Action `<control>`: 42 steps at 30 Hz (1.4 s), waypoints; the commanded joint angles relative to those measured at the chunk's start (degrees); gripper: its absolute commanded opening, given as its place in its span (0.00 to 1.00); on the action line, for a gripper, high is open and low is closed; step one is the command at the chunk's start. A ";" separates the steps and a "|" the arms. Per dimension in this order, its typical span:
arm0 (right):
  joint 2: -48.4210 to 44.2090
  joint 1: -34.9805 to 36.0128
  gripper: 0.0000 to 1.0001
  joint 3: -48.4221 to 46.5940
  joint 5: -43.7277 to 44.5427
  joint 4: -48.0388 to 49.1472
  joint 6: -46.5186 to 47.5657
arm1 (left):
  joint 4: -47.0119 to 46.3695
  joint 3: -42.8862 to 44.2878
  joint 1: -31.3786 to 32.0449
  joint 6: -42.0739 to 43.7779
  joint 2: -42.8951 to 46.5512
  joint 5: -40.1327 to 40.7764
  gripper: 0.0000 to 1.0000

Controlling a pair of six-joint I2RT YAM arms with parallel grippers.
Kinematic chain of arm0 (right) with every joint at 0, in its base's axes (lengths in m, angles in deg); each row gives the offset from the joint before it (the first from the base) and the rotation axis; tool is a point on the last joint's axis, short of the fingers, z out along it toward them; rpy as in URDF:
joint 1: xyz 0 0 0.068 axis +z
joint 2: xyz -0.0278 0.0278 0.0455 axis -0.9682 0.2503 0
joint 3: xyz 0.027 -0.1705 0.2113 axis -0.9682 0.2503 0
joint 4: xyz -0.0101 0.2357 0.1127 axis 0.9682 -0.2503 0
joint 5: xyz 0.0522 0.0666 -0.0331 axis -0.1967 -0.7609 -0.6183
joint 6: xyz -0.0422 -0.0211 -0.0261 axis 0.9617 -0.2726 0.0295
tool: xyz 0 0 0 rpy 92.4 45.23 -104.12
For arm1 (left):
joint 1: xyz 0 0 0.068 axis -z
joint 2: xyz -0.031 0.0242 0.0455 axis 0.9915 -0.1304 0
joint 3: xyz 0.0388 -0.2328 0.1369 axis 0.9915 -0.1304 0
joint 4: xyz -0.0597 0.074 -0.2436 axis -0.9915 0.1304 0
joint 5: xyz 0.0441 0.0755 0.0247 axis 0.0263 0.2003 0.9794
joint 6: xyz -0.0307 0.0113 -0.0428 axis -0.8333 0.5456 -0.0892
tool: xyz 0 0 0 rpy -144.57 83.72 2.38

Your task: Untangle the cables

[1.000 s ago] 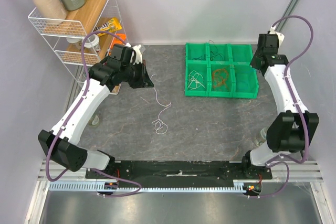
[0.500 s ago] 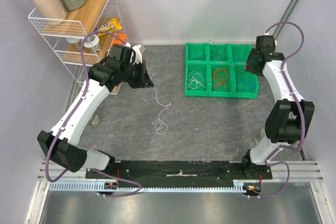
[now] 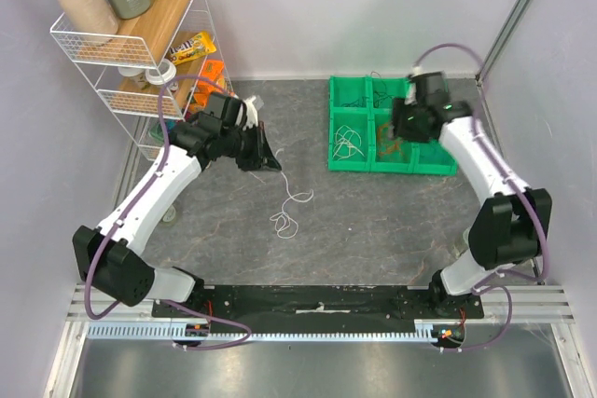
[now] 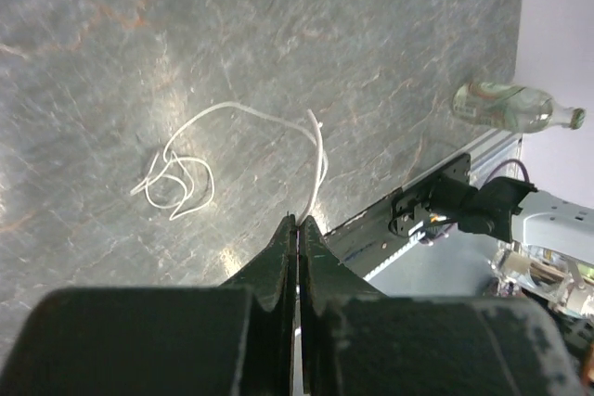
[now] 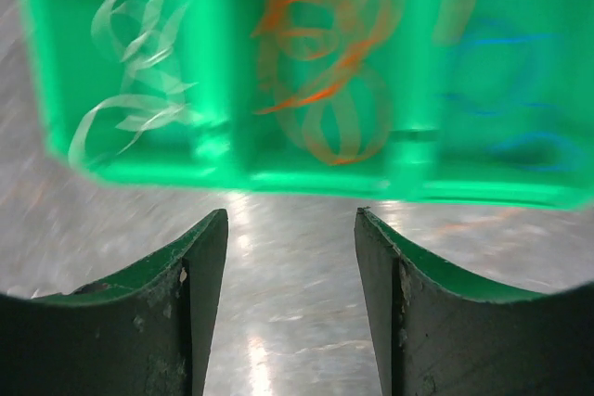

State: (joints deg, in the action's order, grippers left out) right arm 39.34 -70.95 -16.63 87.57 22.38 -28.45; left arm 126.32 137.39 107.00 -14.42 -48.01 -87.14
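A thin white cable [image 3: 284, 221] lies in a loopy bunch mid-table, and one end rises to my left gripper [image 3: 271, 164]. In the left wrist view the left gripper [image 4: 299, 225] is shut on that cable [image 4: 188, 183] at its tip. My right gripper [image 3: 403, 128] hovers over the green bin tray [image 3: 333, 163]. Its jaws [image 5: 290, 220] stand open with nothing between them. The tray holds an orange cable [image 5: 316, 39], a white cable [image 5: 130, 108] and a blue cable [image 5: 510, 53] in separate compartments, all blurred.
A wire shelf [image 3: 121, 44] with bottles and snack packs stands at the far left, close behind the left arm. A glass bottle [image 4: 513, 105] lies near the table's edge. The black base rail [image 3: 317, 297] runs along the near edge.
The right arm has swung left from the tray's right end to over its middle compartments, and its jaws have opened. The left gripper has shifted slightly right, still holding the white cable.
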 commanded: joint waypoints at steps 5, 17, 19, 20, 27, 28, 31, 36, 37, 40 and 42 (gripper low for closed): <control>-7.16 22.40 0.64 12.87 -9.22 9.34 -1.44 | -16.58 -20.77 0.03 -11.08 0.05 -7.34 0.01; -14.72 30.69 0.65 20.71 -12.21 9.70 -0.13 | -19.41 -25.89 -0.23 -8.89 -6.18 -6.38 0.02; -15.08 30.77 0.65 21.50 -12.03 9.35 -0.21 | -19.50 -25.71 -0.32 -8.80 -6.36 -6.03 0.02; -15.34 31.04 0.65 21.85 -12.03 9.26 -0.65 | -19.50 -25.63 -0.23 -8.71 -6.02 -5.76 0.04; -13.33 33.14 0.65 21.33 -12.47 10.84 -1.01 | -15.20 -23.78 -1.20 -6.25 -2.51 -1.28 0.41; -12.54 33.41 0.65 21.07 -12.47 11.10 -1.00 | -14.50 -23.52 -1.37 -5.99 -1.97 -0.67 0.45; -9.73 34.90 0.64 18.44 -12.82 12.15 -0.83 | -11.96 -22.64 -1.99 -4.85 1.36 1.44 0.59; -2.35 38.85 0.69 13.95 -10.11 13.65 -0.74 | -7.91 -23.07 -2.52 -5.01 8.82 5.40 0.63; -0.77 39.90 0.71 12.81 -8.97 14.09 -0.83 | -7.47 -23.51 -2.61 -5.45 10.58 6.01 0.63; 5.11 42.81 0.83 9.30 -5.53 15.40 -1.09 | -5.62 -25.27 -2.78 -7.65 17.35 8.47 0.63; 9.25 43.43 0.96 6.75 -5.26 16.29 -1.53 | -4.66 -26.24 -2.69 -8.97 21.83 9.53 0.63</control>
State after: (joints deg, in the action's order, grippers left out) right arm 42.62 -29.42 -4.35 79.03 34.88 -29.61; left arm 118.35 112.34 104.59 -21.22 -34.06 -81.67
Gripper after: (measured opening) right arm 0.846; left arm 0.623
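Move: The left hand, shut on the white cable's end, has the cable's bunched part about 9 cm back, level sideways and some 22 cm below. From the right hand that bunch lies roughly 23 cm back, 33 cm left and 16 cm down. The green crate's middle is about 5 cm ahead, 4 cm left and 14 cm below the right hand. Left lowers the cable end 15 cm, releases, rises; right swings 27 cm left and back towards the cable. ##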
